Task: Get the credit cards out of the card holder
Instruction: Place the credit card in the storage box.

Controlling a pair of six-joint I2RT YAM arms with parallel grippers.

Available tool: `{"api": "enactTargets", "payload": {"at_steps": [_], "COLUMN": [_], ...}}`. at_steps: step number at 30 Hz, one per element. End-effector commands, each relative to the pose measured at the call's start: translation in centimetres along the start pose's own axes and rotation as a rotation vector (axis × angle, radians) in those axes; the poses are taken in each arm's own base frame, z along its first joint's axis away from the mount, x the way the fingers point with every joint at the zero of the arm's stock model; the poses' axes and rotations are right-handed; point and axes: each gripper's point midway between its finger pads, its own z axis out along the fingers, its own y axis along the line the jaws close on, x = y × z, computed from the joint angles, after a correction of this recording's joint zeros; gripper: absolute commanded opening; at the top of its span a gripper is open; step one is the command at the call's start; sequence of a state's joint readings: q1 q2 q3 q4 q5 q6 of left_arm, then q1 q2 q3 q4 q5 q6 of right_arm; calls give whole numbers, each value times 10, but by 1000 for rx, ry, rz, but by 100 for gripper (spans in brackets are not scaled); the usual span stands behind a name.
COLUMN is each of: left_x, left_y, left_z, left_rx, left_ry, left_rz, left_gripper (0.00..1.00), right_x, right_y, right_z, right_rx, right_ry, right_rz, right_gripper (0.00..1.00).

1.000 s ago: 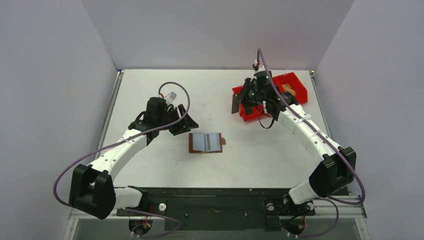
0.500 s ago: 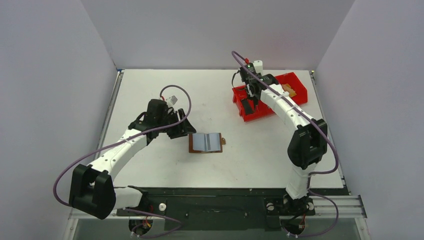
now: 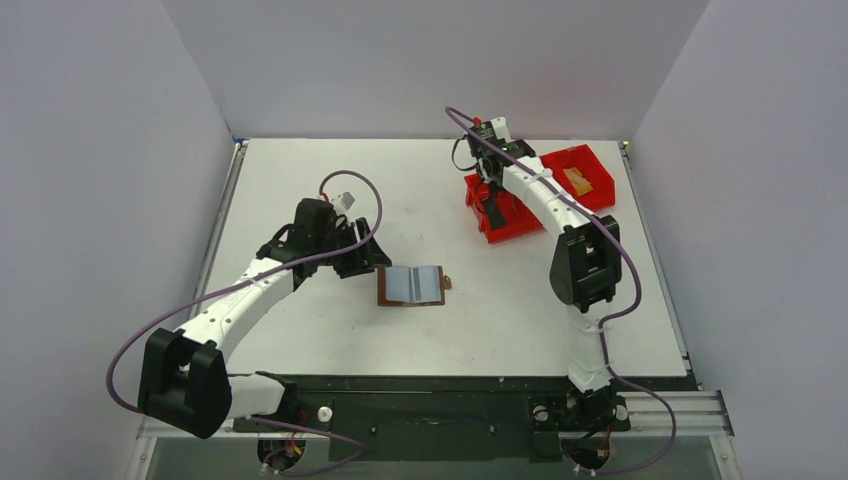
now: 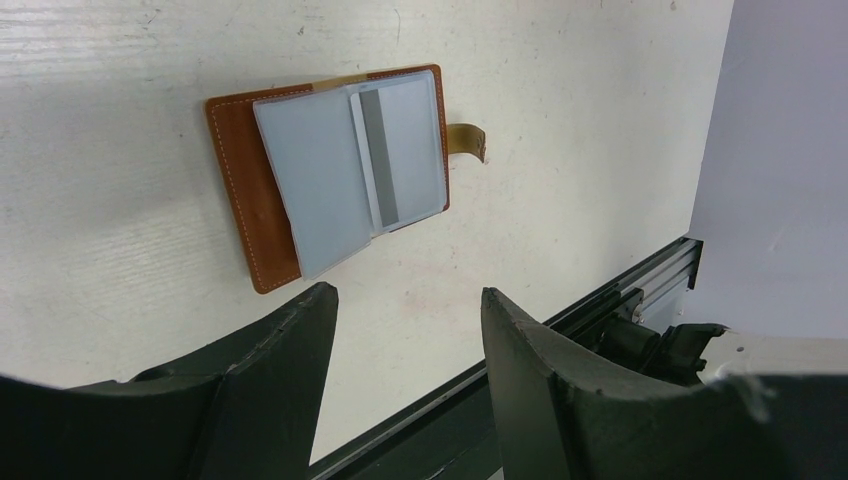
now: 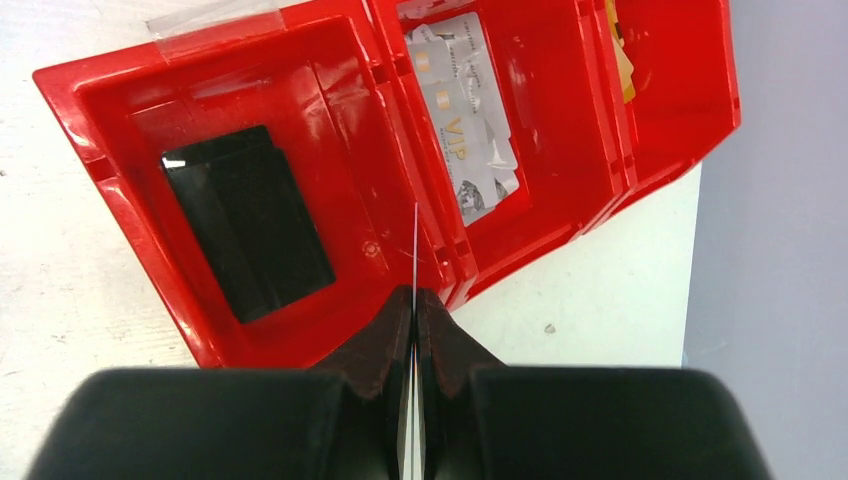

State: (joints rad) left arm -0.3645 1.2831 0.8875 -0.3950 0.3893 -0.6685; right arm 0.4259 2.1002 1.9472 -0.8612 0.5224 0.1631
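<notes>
The brown card holder (image 3: pixel 411 285) lies open on the table, its pale grey-blue pockets (image 4: pixel 330 190) facing up and its tab pointing right. My left gripper (image 3: pixel 368 256) hovers just left of it, open and empty (image 4: pixel 405 295). My right gripper (image 3: pixel 491 190) hangs over the red bin (image 3: pixel 590 165), shut (image 5: pixel 415 292) on a thin credit card (image 5: pixel 415 240) seen edge-on above the divider between the left and middle compartments. A black card (image 5: pixel 245 235) lies in the left compartment and a white VIP card (image 5: pixel 465 110) in the middle one.
A yellowish card (image 5: pixel 620 60) sits in the bin's right compartment. The red bin's rim (image 5: pixel 90 110) stands at the back right of the table. The black front rail (image 4: pixel 600 300) runs along the table's near edge. Grey walls enclose the table.
My right arm has folded back and lowered its gripper over the bin, still holding the card. The left gripper edged slightly nearer the card holder, then stayed still.
</notes>
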Motion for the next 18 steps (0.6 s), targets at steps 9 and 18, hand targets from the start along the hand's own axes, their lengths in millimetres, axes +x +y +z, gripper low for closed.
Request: {"api": "enactTargets", "payload": {"at_steps": [9, 18], "left_x": [-24, -24], "left_y": [-16, -17], "left_z": [-4, -6], "left_rx": [25, 18], "left_ry": [-60, -57], "left_rz": [9, 6], "left_gripper": [52, 52], "right_x": [-23, -24], "right_y": [27, 44], "right_z": [11, 28], "right_rx": [-38, -62], "right_ry": [-73, -85], "right_rz": [-93, -128], "right_gripper": [0, 0]}}
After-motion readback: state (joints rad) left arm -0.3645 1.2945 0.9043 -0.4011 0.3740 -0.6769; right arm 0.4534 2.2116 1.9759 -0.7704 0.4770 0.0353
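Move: The black-card compartment at the left end of the red storage box, where the card pinched in the right fingers is headed, has its middle about 4 cm ahead of the right hand, 3 cm left and 12 cm below. The black cards inside lie some 3 cm ahead and 4 cm left of that hand, the white cards next door 7 cm ahead and 7 cm right, at similar depth. From the left hand, that compartment is roughly 23 cm ahead, 29 cm right and 12 cm below. The credit card, still gripped upright and edge-on between the shut right fingers, is lowered about 4 cm towards the black-card compartment while the right hand also carries it some 3 cm left, away from the divider with the white cards, and 2 cm forward. The wrist turns counter-clockwise by just under 10 degrees on the way; the fingers keep their hold. ##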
